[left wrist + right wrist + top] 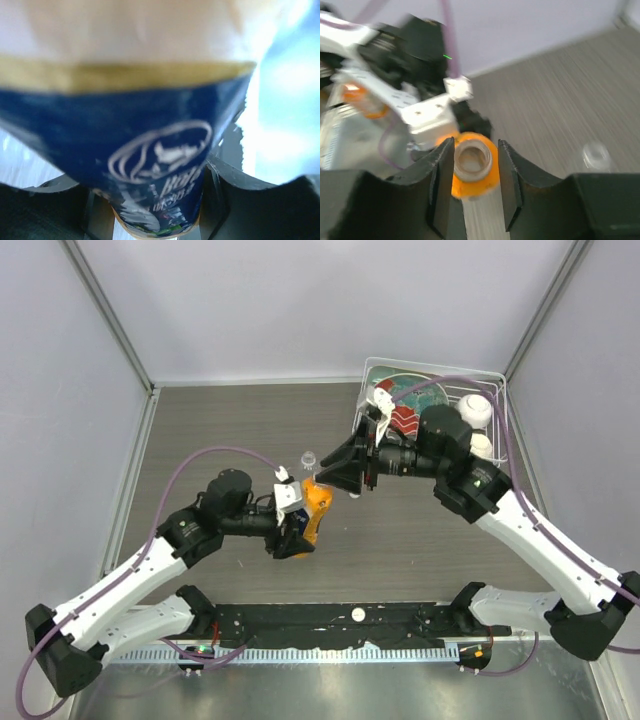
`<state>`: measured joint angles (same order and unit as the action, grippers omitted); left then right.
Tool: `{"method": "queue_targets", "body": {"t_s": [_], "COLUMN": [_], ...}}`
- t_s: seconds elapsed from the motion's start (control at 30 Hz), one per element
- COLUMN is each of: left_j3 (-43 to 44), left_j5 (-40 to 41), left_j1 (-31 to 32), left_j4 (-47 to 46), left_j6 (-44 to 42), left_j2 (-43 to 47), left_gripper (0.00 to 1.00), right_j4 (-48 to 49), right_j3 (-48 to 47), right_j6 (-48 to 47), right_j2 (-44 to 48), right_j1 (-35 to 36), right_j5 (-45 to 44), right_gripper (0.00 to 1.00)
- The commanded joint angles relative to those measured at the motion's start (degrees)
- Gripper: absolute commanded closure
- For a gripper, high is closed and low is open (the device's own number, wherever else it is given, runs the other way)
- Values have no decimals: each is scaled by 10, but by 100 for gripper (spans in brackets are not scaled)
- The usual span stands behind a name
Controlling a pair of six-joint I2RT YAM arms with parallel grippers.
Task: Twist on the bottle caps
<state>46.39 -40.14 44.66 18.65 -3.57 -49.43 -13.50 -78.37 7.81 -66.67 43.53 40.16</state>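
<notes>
My left gripper is shut on the orange bottle and holds it tilted above the table. Its blue label fills the left wrist view, with a dark finger on either side. My right gripper stands over the bottle's cream round top. The jaws are on both sides of the top. The left finger touches it and a gap shows on the right. The top looks hollow, and I cannot tell whether it is a cap or the bare neck. The clear bottle stands upright on the table just behind. A small white cap lies on the black base rail.
A wire basket at the back right holds a red-and-teal plate and two white bowls. The right arm reaches across in front of it. Grey walls close in the table on three sides.
</notes>
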Motion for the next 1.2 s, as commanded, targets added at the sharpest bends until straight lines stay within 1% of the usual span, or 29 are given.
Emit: {"method": "queue_targets", "body": {"t_s": [0.0,0.07,0.1,0.13,0.2,0.27,0.33,0.4,0.43,0.47,0.5,0.53,0.57,0.6,0.63,0.67,0.7,0.73,0.77,0.8,0.83,0.87,0.9,0.93,0.97,1.0,1.03,1.1,1.17], "left_j3": [-20,-23,-22,-18,-12,-16,-24,-29,-28,-25,-24,-24,-23,-17,-14,-11,-5,-3,1,2,4,4,4,5,6,8,12,16,20], "left_j5": [117,146,155,163,175,187,197,213,219,222,226,227,229,229,232,235,237,242,245,246,246,244,243,242,241,240,238,235,235], "left_j1": [-8,-12,-12,-12,-12,-12,-12,-12,-12,-12,-12,-13,-12,-13,-12,-12,-13,-13,-13,-13,-12,-13,-12,-12,-12,-13,-13,-13,-12], "left_j4": [181,189,188,184,193,198,194,201,207,214,226,228,233,239,242,243,249,252,253,256,257,258,258,258,258,260,261,264,266], "left_j6": [-124,-128,-123,-121,-124,-136,-147,-154,-156,-159,-167,-173,-174,-177,-182,-182,-186,-188,-188,-189,-191,-195,-195,-195,-192,-192,-191,-191,-193], "left_j2": [-16,-15,-16,-19,-25,-33,-33,-35,-37,-43,-45,-45,-47,-47,-48,-47,-45,-45,-44,-40,-39,-37,-34,-34,-33,-34,-33,-32,-34], "left_gripper": [99,99,99,100,100,99,99,99,99,99,99,99,98,99,98,98,98,98,98,98,98,98,98,98,98,98,98,98,98], "right_j4": [37,27,14,-18,-41,-39,-38,-47,-57,-63,-65,-58,-57,-49,-45,-45,-46,-57,-74,-97,-131,-150,-179,-194,-214,-252,-269,-269,-240], "right_j3": [142,193,202,210,247,305,341,381,393,416,428,441,462,471,476,479,478,473,457,447,440,427,422,408,401,394,387,388,400], "right_j6": [63,72,98,103,133,161,178,190,204,216,228,241,273,287,304,330,347,361,382,442,468,507,559,587,618,674,698,717,699], "right_j2": [92,118,130,137,150,189,238,269,281,299,306,311,308,299,285,270,222,199,169,118,91,70,31,14,-1,-27,-36,-46,-37], "right_j1": [-37,-37,-37,-37,-37,-28,-10,33,52,109,141,173,214,285,325,362,440,472,498,525,565,584,597,617,626,634,645,647,648], "right_j5": [-289,-349,-353,-347,-337,-326,-323,-332,-348,-369,-393,-470,-509,-553,-635,-689,-735,-777,-871,-905,-941,-989,-1006,-1015,-1035,-1042,-1046,-1035,-1023], "right_gripper": [56,55,55,55,53,52,47,40,38,37,35,34,34,34,34,33,33,33,33,33,33,33,33,33,33,34,33,34,35]}}
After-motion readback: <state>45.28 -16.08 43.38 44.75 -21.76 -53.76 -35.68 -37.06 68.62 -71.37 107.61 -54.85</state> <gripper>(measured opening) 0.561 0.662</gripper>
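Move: The loose white cap is on the black strip at the table's near edge, some 13 cm back and 8 cm to the right of the right hand and about 41 cm below it. The orange bottle's middle is about 4 cm back, 1 cm left and 10 cm below that hand. The clear bottle is about 15 cm ahead, 3 cm left and 31 cm below. From the left hand, the loose cap lies about 8 cm back, 12 cm right and 23 cm below. The right hand leaves the uncapped mouth of the orange bottle and plunges about 34 cm towards the loose cap on the black strip, first edging forward and right, then swinging back towards its base, its fingers spreading while the wrist turns clockwise and tips them downward, to stop with the cap below the open fingertips. The left hand keeps its grip on the orange bottle and sinks some 12 cm while drawing off to the left, rolling its left side up by about 35 degrees so that the bottle's open mouth leans over to the right. ##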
